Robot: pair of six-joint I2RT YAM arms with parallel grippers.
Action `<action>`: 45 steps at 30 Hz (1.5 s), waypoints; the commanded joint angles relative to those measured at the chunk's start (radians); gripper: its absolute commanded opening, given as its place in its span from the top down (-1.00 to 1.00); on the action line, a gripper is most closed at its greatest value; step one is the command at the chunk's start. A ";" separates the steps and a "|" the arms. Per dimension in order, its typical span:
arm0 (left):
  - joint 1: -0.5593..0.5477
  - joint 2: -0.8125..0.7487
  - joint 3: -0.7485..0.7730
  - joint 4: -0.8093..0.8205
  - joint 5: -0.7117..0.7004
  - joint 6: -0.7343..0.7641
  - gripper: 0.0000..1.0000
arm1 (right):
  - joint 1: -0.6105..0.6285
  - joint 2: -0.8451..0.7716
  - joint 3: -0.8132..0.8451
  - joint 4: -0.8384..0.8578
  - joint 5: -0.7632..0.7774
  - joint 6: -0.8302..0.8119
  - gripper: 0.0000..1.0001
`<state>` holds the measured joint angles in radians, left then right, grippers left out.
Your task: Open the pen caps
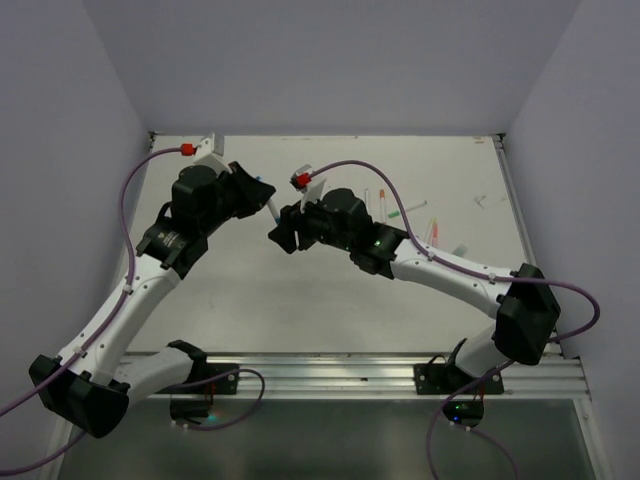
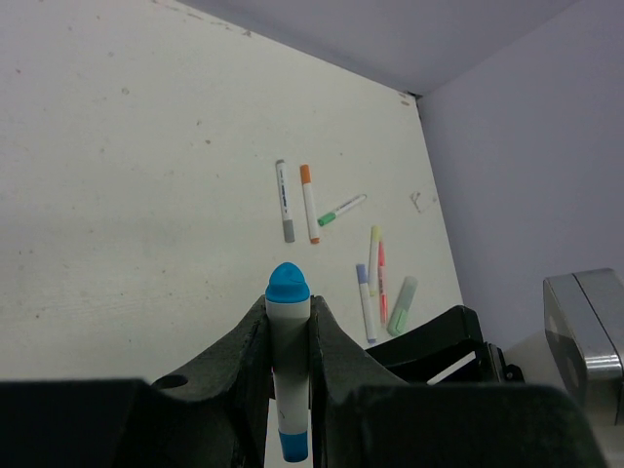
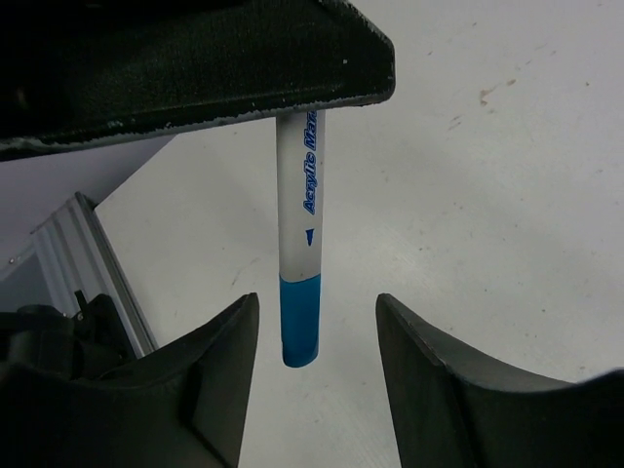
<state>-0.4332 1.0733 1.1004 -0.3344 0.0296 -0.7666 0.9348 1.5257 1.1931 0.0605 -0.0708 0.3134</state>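
Note:
My left gripper point(image 2: 289, 312) is shut on a white pen barrel point(image 2: 290, 361) with a blue dome point(image 2: 287, 284) at one end and holds it above the table. In the right wrist view the same pen point(image 3: 302, 195) hangs down from the left gripper, and its blue pen cap point(image 3: 300, 320) sits between my right gripper's point(image 3: 317, 307) open fingers, touching neither. In the top view the left gripper point(image 1: 252, 190) and right gripper point(image 1: 284, 234) meet at the table's middle, with the pen point(image 1: 271, 209) between them.
Several capped pens lie on the table at the right: grey-capped point(image 2: 285, 200), orange-capped point(image 2: 309, 202), green-capped point(image 2: 341, 209), yellowish point(image 2: 373, 255), purple-capped point(image 2: 365, 300) and a mint green one point(image 2: 401, 305). They show in the top view point(image 1: 405, 212) too. Walls enclose the table.

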 commanded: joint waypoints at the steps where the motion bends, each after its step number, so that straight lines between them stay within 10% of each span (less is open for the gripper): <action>1: -0.004 -0.021 -0.002 -0.014 0.006 0.007 1.00 | -0.005 0.001 0.042 0.013 0.006 -0.010 -0.07; 25: -0.004 -0.052 -0.037 -0.008 0.021 -0.008 1.00 | -0.005 0.002 0.043 0.044 -0.006 0.019 0.38; 38: -0.004 -0.058 -0.048 -0.005 0.027 -0.022 1.00 | -0.004 -0.001 0.045 0.064 -0.026 0.029 0.18; 45: -0.004 -0.058 -0.050 0.001 0.018 -0.030 1.00 | -0.005 0.004 0.045 0.064 -0.030 0.030 0.58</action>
<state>-0.4332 1.0336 1.0508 -0.3336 0.0372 -0.7769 0.9360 1.5337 1.1969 0.0792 -0.1001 0.3416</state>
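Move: The left hand still holds the white marker slanting down, its lower blue cap about 5 cm below this hand, 4 cm back and 3 cm to its right. That cap already hangs between the right hand's open fingers, roughly 1 cm ahead of their closing point, level sideways and 1 cm above. On the table some 23 cm below the right hand, the grey marker lies about 18 cm ahead and 22 cm to the right, the orange marker 4 cm farther right. The right hand stays almost in place, easing barely half a centimetre to its left, while its fingers go from a bit over half open to about a quarter open around the lower blue cap, with a small reopening on the way before they shut down and pinch the cap from both sides. Meanwhile the left hand keeps its grip on the marker's barrel and, after a brief wait, eases about 1 cm back and 1 cm down without turning, feeding the cap deeper between the right hand's fingertips. ##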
